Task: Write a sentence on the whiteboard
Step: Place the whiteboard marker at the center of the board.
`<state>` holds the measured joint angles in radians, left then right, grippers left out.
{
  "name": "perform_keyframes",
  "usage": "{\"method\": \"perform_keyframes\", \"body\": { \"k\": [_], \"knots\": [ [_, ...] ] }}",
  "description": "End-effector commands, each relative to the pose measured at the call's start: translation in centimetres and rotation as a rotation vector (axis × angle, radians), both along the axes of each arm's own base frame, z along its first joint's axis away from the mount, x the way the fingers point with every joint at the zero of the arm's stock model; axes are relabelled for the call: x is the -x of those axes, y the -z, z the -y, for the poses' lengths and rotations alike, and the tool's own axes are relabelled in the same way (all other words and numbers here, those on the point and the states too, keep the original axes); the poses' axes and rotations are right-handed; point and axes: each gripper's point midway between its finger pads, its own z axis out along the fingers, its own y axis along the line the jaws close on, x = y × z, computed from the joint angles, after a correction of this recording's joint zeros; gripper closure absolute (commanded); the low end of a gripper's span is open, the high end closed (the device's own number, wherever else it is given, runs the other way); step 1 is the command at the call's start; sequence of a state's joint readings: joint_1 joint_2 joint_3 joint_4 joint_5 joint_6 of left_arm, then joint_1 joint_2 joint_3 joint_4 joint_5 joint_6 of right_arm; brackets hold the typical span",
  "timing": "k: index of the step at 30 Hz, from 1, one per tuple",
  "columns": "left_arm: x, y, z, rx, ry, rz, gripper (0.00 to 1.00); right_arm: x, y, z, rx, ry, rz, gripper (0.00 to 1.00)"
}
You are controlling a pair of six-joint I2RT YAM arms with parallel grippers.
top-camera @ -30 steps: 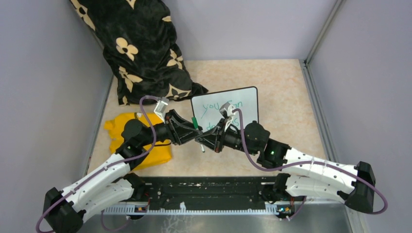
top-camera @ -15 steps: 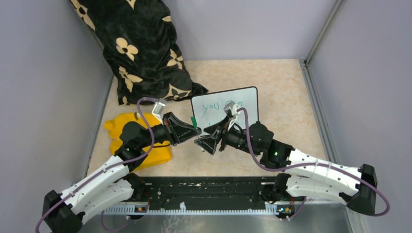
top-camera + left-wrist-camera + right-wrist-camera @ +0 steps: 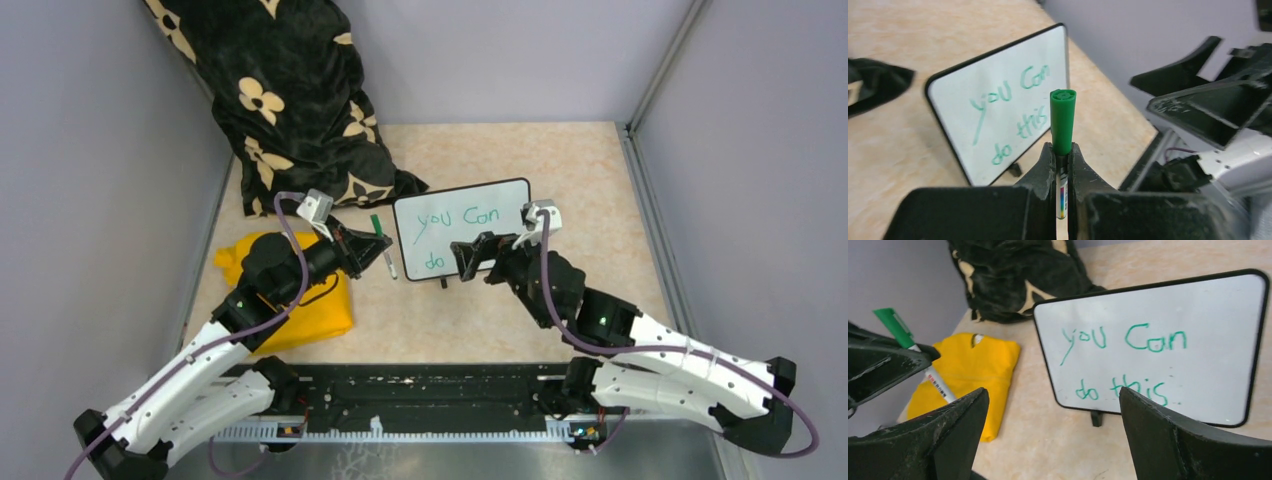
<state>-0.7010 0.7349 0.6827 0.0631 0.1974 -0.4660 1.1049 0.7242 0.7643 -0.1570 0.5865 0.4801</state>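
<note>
The whiteboard (image 3: 450,240) stands tilted at mid-table on small black feet. The sentence (image 3: 458,216) is green, in two lines: "you Can" above "do this". It also shows in the left wrist view (image 3: 1013,107) and the right wrist view (image 3: 1128,340). My left gripper (image 3: 372,248) is shut on a white marker with a green cap (image 3: 1063,117), just left of the board. The marker also shows in the top view (image 3: 378,235). My right gripper (image 3: 476,256) is open and empty, right in front of the board's lower edge, hiding "this" from above.
A folded yellow cloth (image 3: 290,300) lies left of the board, under my left arm. A black cloth with cream flowers (image 3: 290,100) is heaped at the back left. Grey walls close in the table on three sides. Bare table lies right of the board (image 3: 590,220).
The two grippers were close together in front of the board. My left gripper has drawn back to the left with the marker. My right gripper has swung right and up to the board's lower edge.
</note>
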Motion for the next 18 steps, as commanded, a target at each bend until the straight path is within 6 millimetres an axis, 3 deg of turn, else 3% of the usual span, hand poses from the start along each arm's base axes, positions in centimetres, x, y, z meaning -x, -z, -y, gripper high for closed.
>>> {"method": "perform_keyframes", "body": {
  "k": [1,7,10,13,18],
  "knots": [
    [-2.7,2.4,-3.8,-0.198,-0.231,-0.018,1.00,-2.0,-1.8,3.6,0.073,0.220,0.006,0.01],
    [-3.9,4.2,-5.8,-0.259,-0.351,-0.010,1.00,-3.1,-2.5,6.3,0.208,0.372,0.031,0.01],
    [-4.2,6.1,-6.2,-0.298,-0.372,-0.040,1.00,-3.3,-2.8,6.8,0.253,0.385,0.059,0.05],
    [-4.4,8.7,-6.5,-0.353,-0.389,-0.100,1.00,-3.1,-2.8,8.9,0.274,0.482,0.032,0.05],
    [-4.5,12.5,-6.7,-0.437,-0.390,-0.233,1.00,-2.2,-1.2,10.8,0.278,0.522,-0.058,0.07]
  ]
}}
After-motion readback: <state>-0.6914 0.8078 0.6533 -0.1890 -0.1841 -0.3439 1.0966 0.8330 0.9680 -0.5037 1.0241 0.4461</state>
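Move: The left hand holds the capped marker upright. The bare table between the yellow cloth and the whiteboard lies about 7 cm ahead of it, 6 cm to its left and 28 cm below. The whiteboard's middle is some 17 cm ahead, 20 cm right and 20 cm down; the cloth's middle about 3 cm ahead, 24 cm left and 28 cm down. From the empty right hand, that bare patch is roughly 8 cm ahead, 32 cm left and 28 cm below. Keeping the marker pinched between its closed fingers, the left hand first goes left and forward, then mostly down towards the bare table beside the whiteboard: about 10 cm lower in all, its fingers swinging round to forward and dipping some 20 degrees. The right hand, touching nothing and still wide open, draws about 8 cm to the right, turning clockwise some 25 degrees. ##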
